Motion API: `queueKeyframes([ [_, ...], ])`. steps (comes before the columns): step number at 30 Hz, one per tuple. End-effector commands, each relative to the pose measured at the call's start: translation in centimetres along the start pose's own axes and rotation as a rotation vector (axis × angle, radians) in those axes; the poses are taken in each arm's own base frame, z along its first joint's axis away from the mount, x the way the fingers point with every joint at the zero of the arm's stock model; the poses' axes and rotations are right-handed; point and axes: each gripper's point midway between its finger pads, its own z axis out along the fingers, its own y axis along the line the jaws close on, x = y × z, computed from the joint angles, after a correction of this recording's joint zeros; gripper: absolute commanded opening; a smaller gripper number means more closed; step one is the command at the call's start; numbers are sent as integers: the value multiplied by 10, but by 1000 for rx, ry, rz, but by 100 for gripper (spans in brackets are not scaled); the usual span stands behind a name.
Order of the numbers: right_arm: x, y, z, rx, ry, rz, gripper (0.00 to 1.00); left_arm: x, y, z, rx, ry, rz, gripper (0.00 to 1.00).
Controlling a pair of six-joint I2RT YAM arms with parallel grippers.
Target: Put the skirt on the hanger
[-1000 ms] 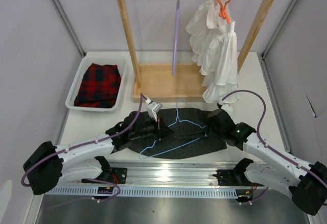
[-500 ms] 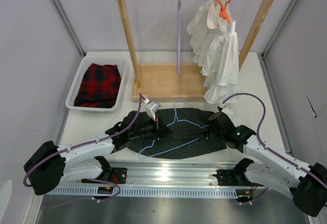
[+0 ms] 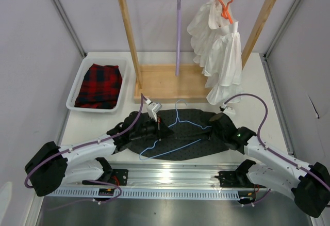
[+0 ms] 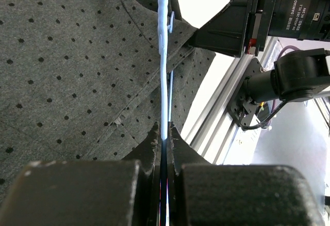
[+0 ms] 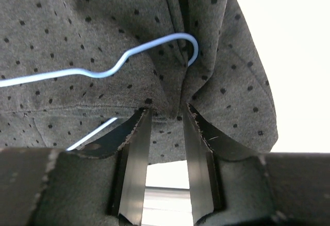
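The dark dotted skirt (image 3: 198,144) lies flat near the table's front edge. The thin pale-blue hanger (image 3: 179,121) is held up over it, hook pointing away from me. My left gripper (image 3: 159,128) is shut on the hanger's wire; in the left wrist view the wire (image 4: 164,71) runs straight out from between the closed fingertips (image 4: 164,133) over the skirt (image 4: 77,71). My right gripper (image 3: 214,126) sits at the skirt's right end. Its jaws (image 5: 165,115) stand apart around a raised fold of skirt fabric (image 5: 103,19), just below the hanger's bent end (image 5: 192,48).
A white bin (image 3: 76,85) at the left holds a red-black plaid garment (image 3: 99,85). Behind stands a wooden rack (image 3: 129,35) with a lilac hanger (image 3: 178,40) and a white ruffled garment (image 3: 219,55) on an orange hanger (image 3: 226,6). A metal rail (image 3: 170,177) runs along the near edge.
My right gripper's jaws have narrowed around the skirt fold, and that arm has shifted slightly onto the skirt's right end. The left gripper has kept hold of the hanger.
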Motion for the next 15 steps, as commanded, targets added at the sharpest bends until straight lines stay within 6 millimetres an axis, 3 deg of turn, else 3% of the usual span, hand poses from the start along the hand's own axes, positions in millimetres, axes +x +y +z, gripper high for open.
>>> queueKeyframes([
  [1,-25,7,-1,-2,-86,9,34,-7,-1,0,12,-24,25,0],
  [6,-26,7,6,10,-72,-8,25,-4,3,-1,4,-28,16,0],
  [11,-34,4,-2,38,-84,-15,6,-5,8,-1,-14,-34,17,0],
  [15,-62,6,-22,28,-131,14,2,-6,14,0,-32,-47,16,0],
])
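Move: The dark skirt's upper waist edge, by its right-hand fold, lies almost between the right hand's half-open fingertips, about 1 cm ahead and 1 cm below. The blue hanger's right end lies some 3 cm ahead of that hand and 1 cm to its right, 1 cm below; the visible end of the hanger's bottom bar is about 4 cm to its left, 2 cm back and 2 cm below. From the left hand, that edge is about 18 cm right, 1 cm back and 5 cm lower. Forward and slightly down, the right hand eases about 1 cm into the skirt's waist edge as its fingers close from about a third open to almost shut, pinching the cloth just short of the hanger's right end. It then lifts some 2 cm from that low point, still edging forward. The left hand keeps its grip on the hanger, barely shifting. ##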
